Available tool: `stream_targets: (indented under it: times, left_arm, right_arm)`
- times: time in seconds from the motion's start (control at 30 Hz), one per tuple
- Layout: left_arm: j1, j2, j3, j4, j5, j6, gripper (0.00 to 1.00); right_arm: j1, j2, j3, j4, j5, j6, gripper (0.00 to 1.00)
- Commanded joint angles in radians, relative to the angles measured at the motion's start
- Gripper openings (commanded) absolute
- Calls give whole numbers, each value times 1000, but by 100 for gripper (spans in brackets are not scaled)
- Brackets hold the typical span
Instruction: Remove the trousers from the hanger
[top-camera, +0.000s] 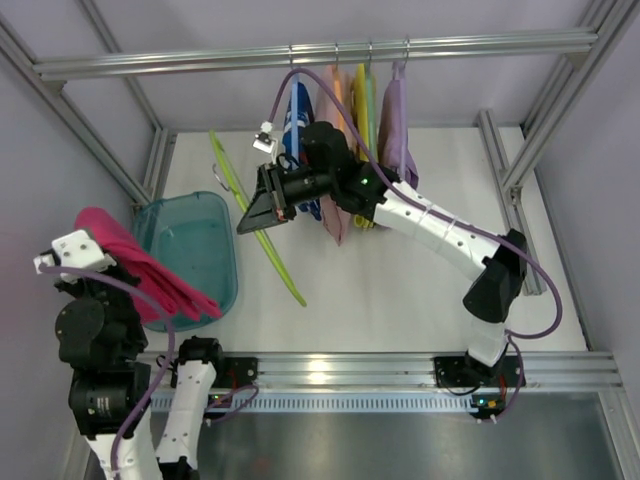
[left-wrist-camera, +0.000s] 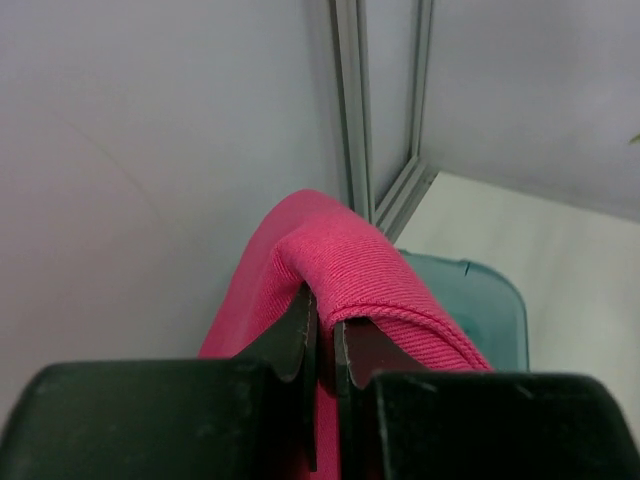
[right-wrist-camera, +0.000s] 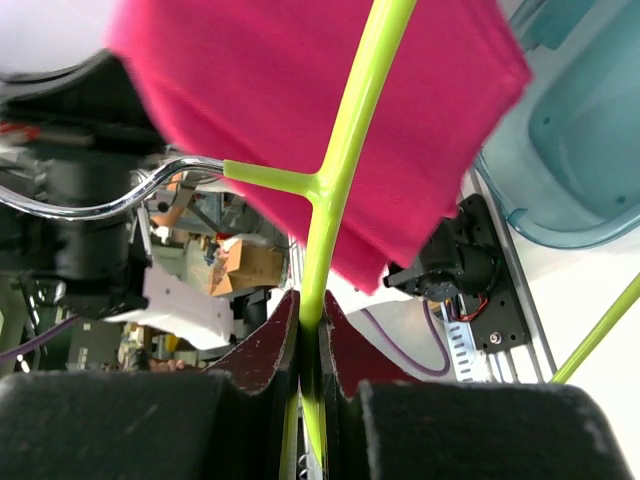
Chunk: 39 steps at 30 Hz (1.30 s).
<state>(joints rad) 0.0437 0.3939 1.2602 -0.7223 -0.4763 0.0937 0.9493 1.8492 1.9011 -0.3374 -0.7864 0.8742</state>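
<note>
The magenta trousers (top-camera: 150, 275) hang free of the hanger, draped from my left gripper (top-camera: 92, 240) down over the left rim of a teal bin. In the left wrist view the left gripper (left-wrist-camera: 325, 325) is shut on a fold of the trousers (left-wrist-camera: 350, 260). The lime-green hanger (top-camera: 275, 262) lies slanted above the table, its bar bare, with its metal hook (top-camera: 222, 180) to the left. My right gripper (top-camera: 255, 212) holds it mid-bar. In the right wrist view the right gripper (right-wrist-camera: 312, 325) is shut on the hanger (right-wrist-camera: 345, 140), with the trousers (right-wrist-camera: 260, 90) behind it.
The teal bin (top-camera: 200, 255) stands at the left of the white table. A metal rail (top-camera: 320, 55) at the back carries several hung garments, among them a blue one (top-camera: 300, 115), a peach one (top-camera: 330, 105) and a lilac one (top-camera: 397, 120). Frame posts flank both sides.
</note>
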Motion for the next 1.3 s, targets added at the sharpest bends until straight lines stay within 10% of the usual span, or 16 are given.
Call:
stream_targets:
  times: [0.0,0.43,0.67,1.27]
  left_arm:
    - [4,-35,-63,100,-24,61,0]
    - [2,176,-536,351,-48,23,0]
    - [4,212,-553,416,105,-63,70]
    - [4,166,-205,308,387,-318,98]
  right_arm:
    - [19,-88,-5,55,-31,-44,0]
    - [-4,-87,1,54,-57,-63,0]
    - [-12,-45,111,81,-63,-55,0]
    - [-12,-272,67,34,-82,-199,0]
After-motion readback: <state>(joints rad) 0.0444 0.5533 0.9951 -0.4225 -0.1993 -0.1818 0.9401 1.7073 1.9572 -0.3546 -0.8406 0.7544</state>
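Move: The teal bin, where the held magenta trousers are to go, lies with its middle about 13 cm straight ahead of the left gripper and some 40 cm below it. The bare green hanger is held some 20 cm to the gripper's right, 6 cm farther out and 8 cm lower; the blue patterned trousers hang about 28 cm right and 20 cm ahead, about 10 cm lower. From the right gripper, the bin is roughly 19 cm left, 8 cm ahead and 34 cm down. Swing the left gripper, still pinching the magenta trousers, down about 22 cm and forward over the bin, tipping the fingers down some 30 degrees. Open wide at the bottom to let go, then lift straight back up, levelling the fingers and easing right. Keep the right gripper shut on the green hanger, edging back and right and raising it late. ##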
